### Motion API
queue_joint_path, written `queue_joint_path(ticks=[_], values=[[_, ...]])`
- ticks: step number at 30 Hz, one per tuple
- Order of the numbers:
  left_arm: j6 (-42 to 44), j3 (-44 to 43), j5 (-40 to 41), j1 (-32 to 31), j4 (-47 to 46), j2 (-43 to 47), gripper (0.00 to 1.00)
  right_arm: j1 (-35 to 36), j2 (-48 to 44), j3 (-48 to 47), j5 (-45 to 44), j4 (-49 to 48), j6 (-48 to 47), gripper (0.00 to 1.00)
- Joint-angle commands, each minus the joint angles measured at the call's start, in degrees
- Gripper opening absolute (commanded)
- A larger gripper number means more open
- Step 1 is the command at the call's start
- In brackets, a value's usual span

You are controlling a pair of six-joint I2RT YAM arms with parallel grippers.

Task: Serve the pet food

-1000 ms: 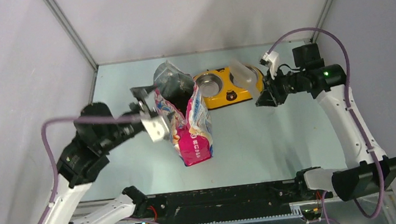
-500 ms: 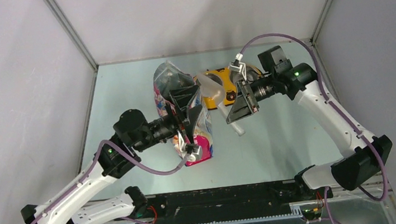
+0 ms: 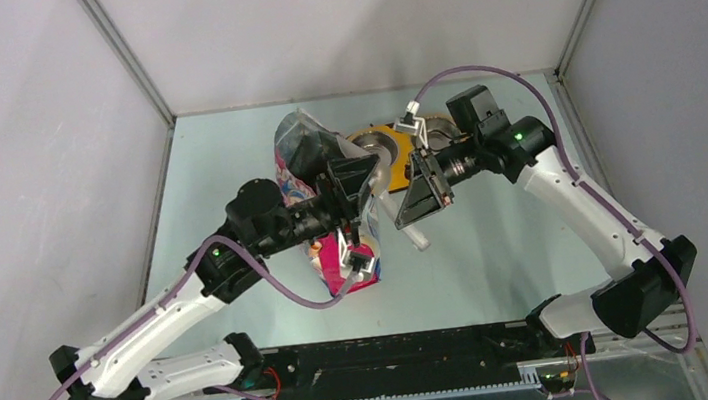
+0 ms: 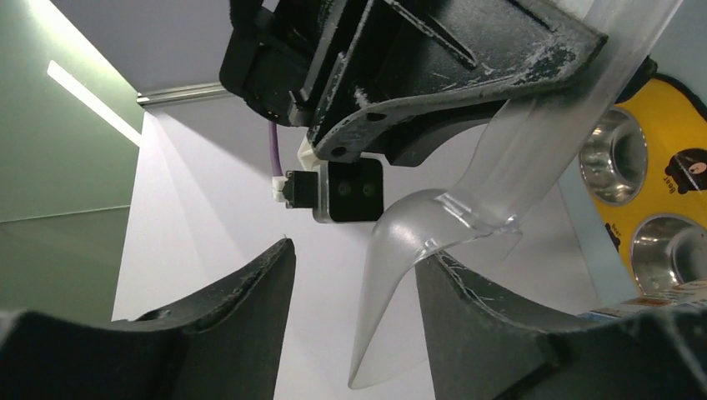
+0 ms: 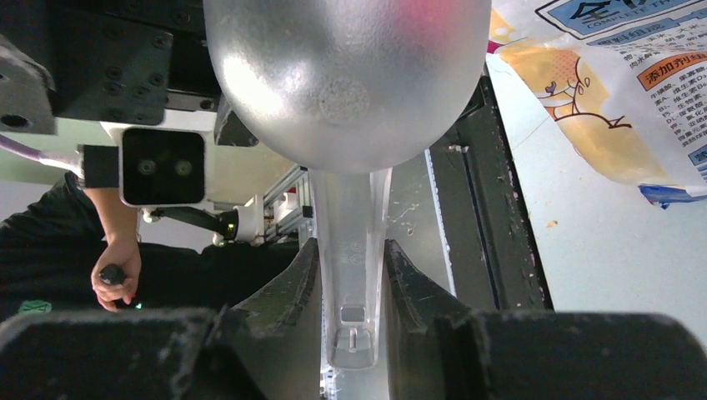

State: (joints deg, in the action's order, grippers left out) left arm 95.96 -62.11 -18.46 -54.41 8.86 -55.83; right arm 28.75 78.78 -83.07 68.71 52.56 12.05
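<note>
The pink-and-blue cat food bag [image 3: 344,257] stands open-topped mid-table; the pet food inside it is hidden. One brown speck [image 5: 550,223] lies on the table beside the bag [image 5: 617,100]. My right gripper [image 3: 422,199] is shut on the handle of a clear plastic scoop [image 3: 384,182], just right of the bag. In the right wrist view the fingers [image 5: 293,283] clamp the scoop [image 5: 346,83], which looks empty. My left gripper [image 3: 355,212] is open in front of the bag. In the left wrist view the scoop's lip [image 4: 400,250] sits between the open left gripper [image 4: 357,254], close to its right finger.
A yellow double bowl [image 3: 402,147] with steel cups stands behind the scoop, also in the left wrist view as the bowl [image 4: 671,175]. The two arms nearly meet over mid-table. A black rail [image 3: 399,361] runs along the near edge. Enclosure walls stand on both sides.
My right arm carried the scoop left from above the bowl to beside the bag. My left arm swung from the bag's left side across its front, up to the scoop.
</note>
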Motion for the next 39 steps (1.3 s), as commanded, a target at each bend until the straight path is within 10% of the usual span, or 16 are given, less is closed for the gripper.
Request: queue_joint_path(ticks=[1, 6, 8, 14, 29, 39], values=[[3.8, -2.24, -0.55, -0.34, -2.8, -1.34, 0.58, 0.41, 0.16, -0.77, 1.39, -1.93, 1.06, 0.0], [4.62, -1.98, -1.43, -0.34, -3.61, -1.6, 0.15, 0.26, -0.09, -0.78, 1.35, -2.14, 1.07, 0.02], [4.29, -1.66, -0.84, -0.34, -4.16, -1.58, 0.02, -0.2, -0.12, -0.82, 2.34, -2.37, 0.94, 0.21], [0.72, -0.86, 6.06, -0.34, -6.15, -0.87, 0.0, -8.07, -0.23, -4.92, 4.99, -5.51, 3.01, 0.57], [-50.77, -38.28, 32.96, -0.34, 36.35, -10.2, 0.0, -19.12, -7.12, -12.58, -17.84, -23.22, 4.94, 0.74], [-70.73, -31.74, 29.3, -0.34, 47.85, -7.81, 0.0, -14.4, -5.75, -3.73, -5.35, -24.92, 11.55, 0.79]])
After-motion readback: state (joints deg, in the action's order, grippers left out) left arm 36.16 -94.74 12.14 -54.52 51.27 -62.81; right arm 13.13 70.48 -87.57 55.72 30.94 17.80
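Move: The scoop hangs from your right gripper by its handle; its clear bowl already sits between your left gripper's open fingers, about 1 cm below the left hand point and roughly 5 cm ahead, 3 left and 7 above the right. From the left hand, the pet food bag's middle is about 5 cm ahead, 9 left and 25 below; the yellow bowl stand is some 23 ahead, 7 right and 38 below. Shut the left fingers on the edge of the scoop's bowl, and only then open the right ones to let go of the handle. Draw the right gripper clear, some 12 cm forward, up and to the right, dipping a little at the end. Carry the scoop about 10 cm left towards the bag's open mouth, arching up and back down, while swinging the left fingers round from pointing right to forward-right and tipped down. ##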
